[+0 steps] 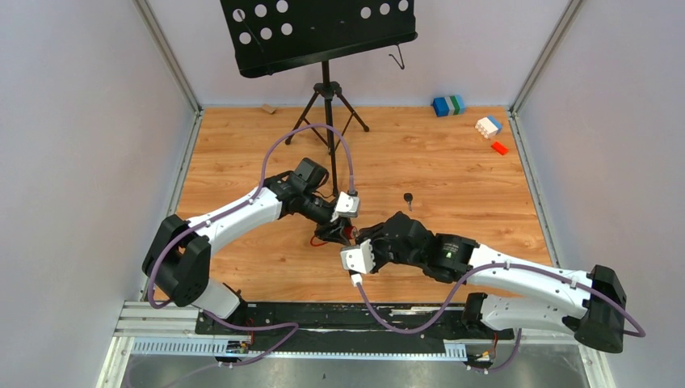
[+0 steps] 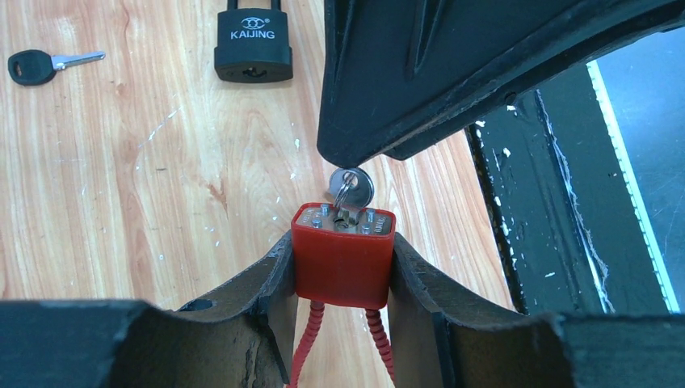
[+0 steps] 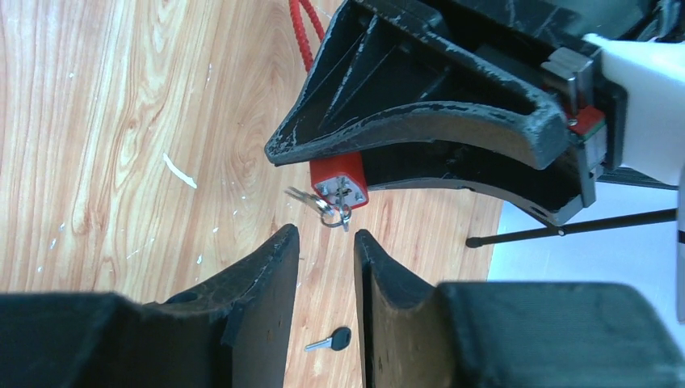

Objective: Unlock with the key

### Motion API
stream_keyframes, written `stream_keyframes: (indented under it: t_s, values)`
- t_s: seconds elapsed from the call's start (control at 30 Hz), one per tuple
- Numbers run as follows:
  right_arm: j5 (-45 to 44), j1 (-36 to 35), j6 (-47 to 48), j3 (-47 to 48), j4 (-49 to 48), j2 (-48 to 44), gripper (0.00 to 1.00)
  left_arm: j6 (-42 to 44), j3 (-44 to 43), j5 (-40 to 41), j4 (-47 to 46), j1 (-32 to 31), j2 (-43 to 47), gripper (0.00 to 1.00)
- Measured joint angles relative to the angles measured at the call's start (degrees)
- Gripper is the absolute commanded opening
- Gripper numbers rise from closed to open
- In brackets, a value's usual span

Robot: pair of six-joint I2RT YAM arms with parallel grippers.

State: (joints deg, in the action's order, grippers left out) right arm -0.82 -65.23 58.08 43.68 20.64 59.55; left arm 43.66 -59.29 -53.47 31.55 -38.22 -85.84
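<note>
A red padlock (image 2: 343, 263) with a red cable shackle sits clamped between the fingers of my left gripper (image 2: 342, 242), keyhole face turned outward. A silver key (image 2: 350, 190) on a small ring is stuck in that keyhole. In the right wrist view the padlock (image 3: 339, 179) and its key (image 3: 331, 208) hang just beyond the tips of my right gripper (image 3: 325, 234), which is open with a narrow gap and nothing between its fingers. Both grippers meet at the table's middle (image 1: 349, 234).
A black KAIJING padlock (image 2: 253, 44) and a black-headed key (image 2: 36, 65) lie on the wooden table beyond the grippers. A music stand (image 1: 325, 89) is at the back centre. Toy blocks (image 1: 488, 126) lie at the back right.
</note>
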Motion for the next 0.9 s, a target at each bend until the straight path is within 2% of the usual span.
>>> stream_keyframes:
  t_s: [0.37, 0.63, 0.9]
  values:
    - [1.4, 0.4, -1.0, 1.1, -1.2, 2.5, 0.17, 2.3, 0.0, -0.2, 1.7, -0.1, 0.0, 0.00]
    - [1.2, 0.5, -0.5, 1.4, -1.9, 3.3, 0.00, 3.0, 0.0, -0.3, 2.5, -0.1, 0.0, 0.00]
    - [1.3, 0.3, 0.9, 1.4, -1.9, 3.6, 0.00, 3.0, 0.0, -0.7, 3.4, -0.1, 0.0, 0.00]
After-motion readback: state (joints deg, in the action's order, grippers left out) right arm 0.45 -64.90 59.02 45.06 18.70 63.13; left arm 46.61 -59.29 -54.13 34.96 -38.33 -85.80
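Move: The key in the red padlock's keyhole is just off my half-open right fingertips, about 2 cm left, 1 cm ahead and 1 cm down. The red padlock's body is some 5 cm left and 2 cm ahead. The black padlock lies about 13 cm right and 1 cm ahead, the black-headed key 12 cm right and 13 cm ahead, both some 14 cm below. From my left hand, that key is about 3 cm right, 1 cm back and 2 cm down. I close my right fingers from about a third open to shut while easing the hand little more than 1 cm left, towards the keyhole face, so the tips pinch the head of the key by its ring. My left hand keeps its grip on the red padlock and drifts about 1 cm back and slightly left, barely turning. ##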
